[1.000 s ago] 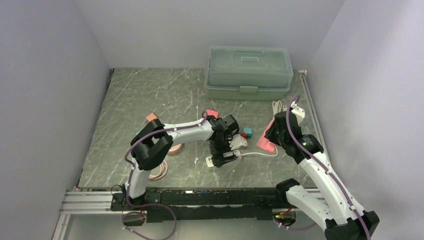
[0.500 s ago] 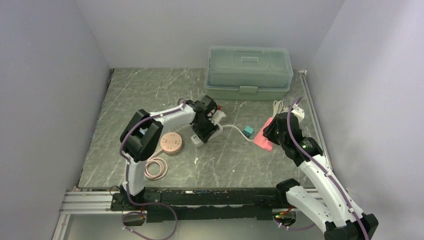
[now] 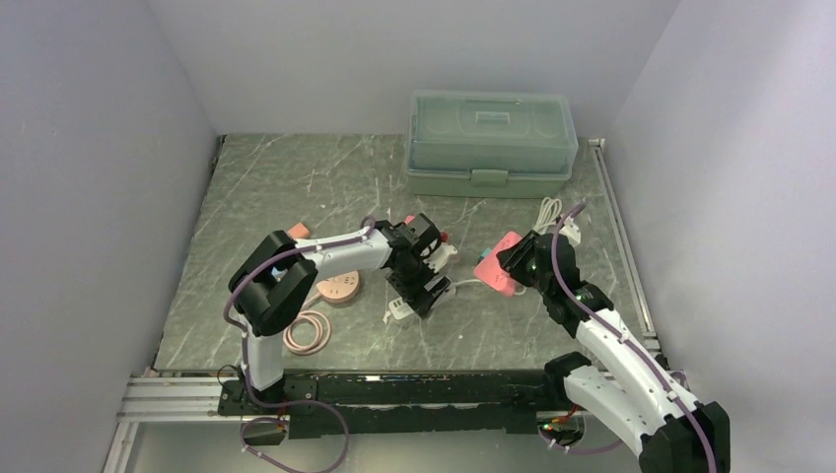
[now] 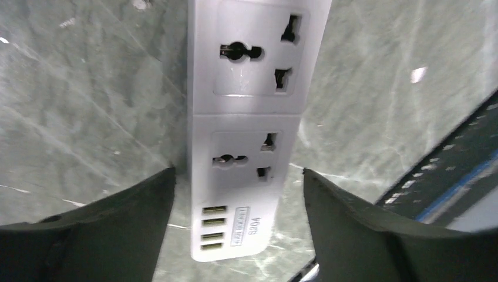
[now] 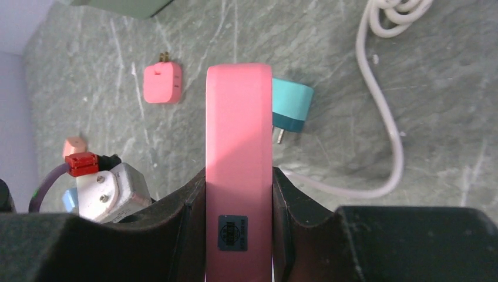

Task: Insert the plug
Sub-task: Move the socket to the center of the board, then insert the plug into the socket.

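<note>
A white power strip lies flat on the marble table, two sockets and several USB ports facing up. My left gripper straddles its USB end, open, a narrow gap showing at each finger. From above, that gripper sits over the strip mid-table. My right gripper is shut on a pink plug, held edge-on with its prongs hidden. In the top view the pink plug hangs just right of the strip, with the right gripper to the right of it.
A teal plug and a small pink two-prong plug lie beyond the held plug. The strip's white cable coils at the right. A green lidded box stands at the back. A round pink disc and a coiled cord lie left.
The left gripper carried the power strip to the back left, then forward to mid-table, narrowing and then widening its jaws. The right gripper brought the pink plug leftward toward the strip.
</note>
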{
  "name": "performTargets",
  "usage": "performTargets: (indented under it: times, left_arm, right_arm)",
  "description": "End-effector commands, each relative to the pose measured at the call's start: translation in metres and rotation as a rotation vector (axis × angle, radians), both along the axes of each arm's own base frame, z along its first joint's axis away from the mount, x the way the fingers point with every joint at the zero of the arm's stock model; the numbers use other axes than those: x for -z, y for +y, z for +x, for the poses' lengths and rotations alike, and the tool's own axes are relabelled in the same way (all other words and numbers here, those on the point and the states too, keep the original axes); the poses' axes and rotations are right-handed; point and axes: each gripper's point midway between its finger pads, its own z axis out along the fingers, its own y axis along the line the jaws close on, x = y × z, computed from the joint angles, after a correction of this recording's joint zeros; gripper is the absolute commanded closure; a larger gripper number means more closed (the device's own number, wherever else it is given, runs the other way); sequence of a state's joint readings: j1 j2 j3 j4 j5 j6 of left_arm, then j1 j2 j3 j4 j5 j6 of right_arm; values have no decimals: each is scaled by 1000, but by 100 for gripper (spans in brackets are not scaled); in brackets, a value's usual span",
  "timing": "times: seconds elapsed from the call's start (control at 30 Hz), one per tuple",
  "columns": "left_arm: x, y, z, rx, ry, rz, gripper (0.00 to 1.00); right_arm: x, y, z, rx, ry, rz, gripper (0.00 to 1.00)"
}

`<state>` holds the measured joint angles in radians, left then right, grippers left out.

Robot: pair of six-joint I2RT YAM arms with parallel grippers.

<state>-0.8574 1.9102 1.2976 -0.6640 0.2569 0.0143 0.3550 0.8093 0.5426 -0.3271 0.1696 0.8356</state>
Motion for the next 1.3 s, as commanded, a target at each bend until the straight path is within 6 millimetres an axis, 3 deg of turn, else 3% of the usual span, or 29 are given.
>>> performTargets:
  times: [0.0,0.17,0.33,0.47,0.6,0.9,0.97,1.17,1.27]
  left_arm:
    - [-3,2,-17,-81,113,-32,2]
    - [-22,4,5,-166,108,-71,0]
    - [-69,15,60,-270,41,-155,0]
    - [-92,24,76,-252,27,-213,0]
    - [-94,31,75,-194,-19,-235,0]
    - [-48,70,63,61,-169,-136,0]
    - [-54,68,61,70,-164,-159,0]
    - [-101,51,64,6,-86,-293,0]
    - [-97,48,46,-24,19,-333,0]
  right_arm:
    - [-38,22,19,-13,-181,157,100]
    - [-37,30,10,-3,-217,210,100]
    - [-33,46,-5,13,-233,297,100]
    - [-25,70,-13,-11,-219,357,100]
    - [-9,81,-18,-5,-187,374,100]
    - [20,81,-18,39,-163,415,100]
    - [23,82,-16,34,-164,401,100]
    - [4,90,-1,15,-229,381,100]
    - [-6,95,12,-4,-258,350,100]
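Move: The right hand holds the pink triangular socket; the middle of the board is about 17 cm to its left, 3 cm ahead and 13 below. The white power strip's middle lies 16 cm left and 5 back, the teal plug 4 ahead and 2 left. From the left hand the socket is 15 cm right, 6 ahead, 9 above; the strip's middle is 2 cm right, 1 ahead, just below, and the small pink plug 15 straight ahead. Keeping its grip on the pink socket, the right hand carries it about 9 cm left and some 4 cm down, towards the middle of the board and the strip's cable end, rolling about 20 degrees left side up. The left fingers, already loose around the strip, open fully and rise off it forward, dip back down while going left, then rise again, ending 7 cm higher. ##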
